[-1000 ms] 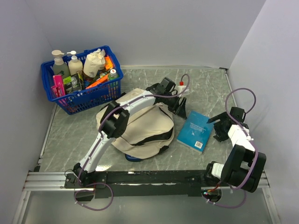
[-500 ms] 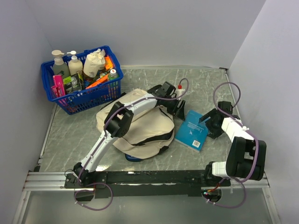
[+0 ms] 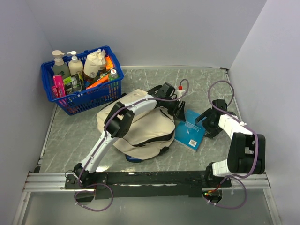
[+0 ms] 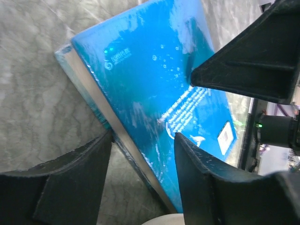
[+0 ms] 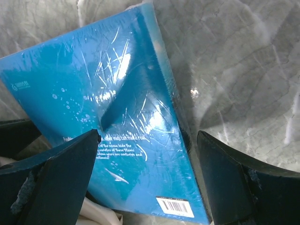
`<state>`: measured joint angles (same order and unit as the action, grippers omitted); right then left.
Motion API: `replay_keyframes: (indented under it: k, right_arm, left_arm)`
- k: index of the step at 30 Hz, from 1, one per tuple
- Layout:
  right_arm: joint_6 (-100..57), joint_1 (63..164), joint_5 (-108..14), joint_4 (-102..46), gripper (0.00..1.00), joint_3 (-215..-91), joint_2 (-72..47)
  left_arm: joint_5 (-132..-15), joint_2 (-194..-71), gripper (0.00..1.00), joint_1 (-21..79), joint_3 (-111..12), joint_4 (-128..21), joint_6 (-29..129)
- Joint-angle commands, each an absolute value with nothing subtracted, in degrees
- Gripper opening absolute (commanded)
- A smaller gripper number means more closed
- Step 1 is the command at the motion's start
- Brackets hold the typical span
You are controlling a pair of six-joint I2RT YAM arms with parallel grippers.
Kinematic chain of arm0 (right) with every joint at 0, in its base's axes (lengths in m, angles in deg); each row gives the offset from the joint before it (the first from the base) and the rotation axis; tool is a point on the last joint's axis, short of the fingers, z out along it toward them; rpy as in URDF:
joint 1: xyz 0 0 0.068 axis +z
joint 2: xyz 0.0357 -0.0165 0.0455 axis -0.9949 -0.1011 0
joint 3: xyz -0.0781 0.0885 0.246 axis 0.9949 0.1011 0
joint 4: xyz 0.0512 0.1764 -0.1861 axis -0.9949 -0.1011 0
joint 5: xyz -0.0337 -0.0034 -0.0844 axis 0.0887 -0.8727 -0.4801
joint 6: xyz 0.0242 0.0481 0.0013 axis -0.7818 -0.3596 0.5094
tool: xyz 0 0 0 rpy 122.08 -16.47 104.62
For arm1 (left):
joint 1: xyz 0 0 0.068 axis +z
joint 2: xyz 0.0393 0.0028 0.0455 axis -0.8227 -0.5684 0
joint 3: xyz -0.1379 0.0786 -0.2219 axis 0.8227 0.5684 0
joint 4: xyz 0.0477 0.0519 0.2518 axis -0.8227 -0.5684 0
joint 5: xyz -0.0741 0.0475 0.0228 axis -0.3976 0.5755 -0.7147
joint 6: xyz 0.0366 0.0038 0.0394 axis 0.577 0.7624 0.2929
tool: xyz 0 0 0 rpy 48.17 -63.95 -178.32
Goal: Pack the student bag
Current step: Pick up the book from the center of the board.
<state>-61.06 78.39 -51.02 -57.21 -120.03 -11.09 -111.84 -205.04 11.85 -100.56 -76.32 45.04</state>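
The student bag, cream-beige with black trim, lies slumped in the middle of the table; a sliver of its cloth shows beside the book. A blue shrink-wrapped book lies just right of it. My left gripper is at the book's far left corner. In the left wrist view this gripper is open, its jaws either side of the book's page edge. My right gripper is at the book's right side. It stands open, wide across the book's cover and right edge.
A blue plastic basket with several bottles and a small cloth pouch stands at the back left. A small white bottle with a red cap stands behind my left gripper. Walls close off the table's back and right sides.
My right gripper has swung left and forward onto the book, and the book has slid left toward the bag. My left gripper's jaws have narrowed a little around the book's edge.
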Motion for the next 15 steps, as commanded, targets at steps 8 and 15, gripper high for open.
replay_keyframes:
  k: [8, 15]
  right_arm:
    - [-63.18, 87.0, -39.14, -41.8, 0.89, -119.54, -16.81]
    - [-67.13, 94.12, -36.31, -35.55, 0.92, -118.93, -20.42]
  left_arm:
    - [-106.38, -201.07, 0.59, 16.16, -99.05, -79.21, 48.45]
    - [-107.44, -198.78, 0.59, 18.0, -97.11, -82.9, 52.06]
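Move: The book lies flat between the hands, its middle roughly 8 cm to the right hand's left, 1 cm back and 2 cm below; the bag's middle is some 37 cm left and 1 cm ahead. From the left hand the book's middle is about 6 cm back, 5 cm right and 3 cm below. The bag is about 24 cm to that hand's left and 4 cm back, with the pencil case peeking out 24 cm left and 22 cm back. The book's right edge is met by the right hand's outer finger and pushed left along the table against the bag; that hand sweeps about 9 cm left and slightly forward, nearly level, turning some 15 degrees counter-clockwise, fingers still wide. Meanwhile the left hand, still straddling the opposite edge half open, travels level forward and left, about 7 cm in all, away from the right hand's starting place. ##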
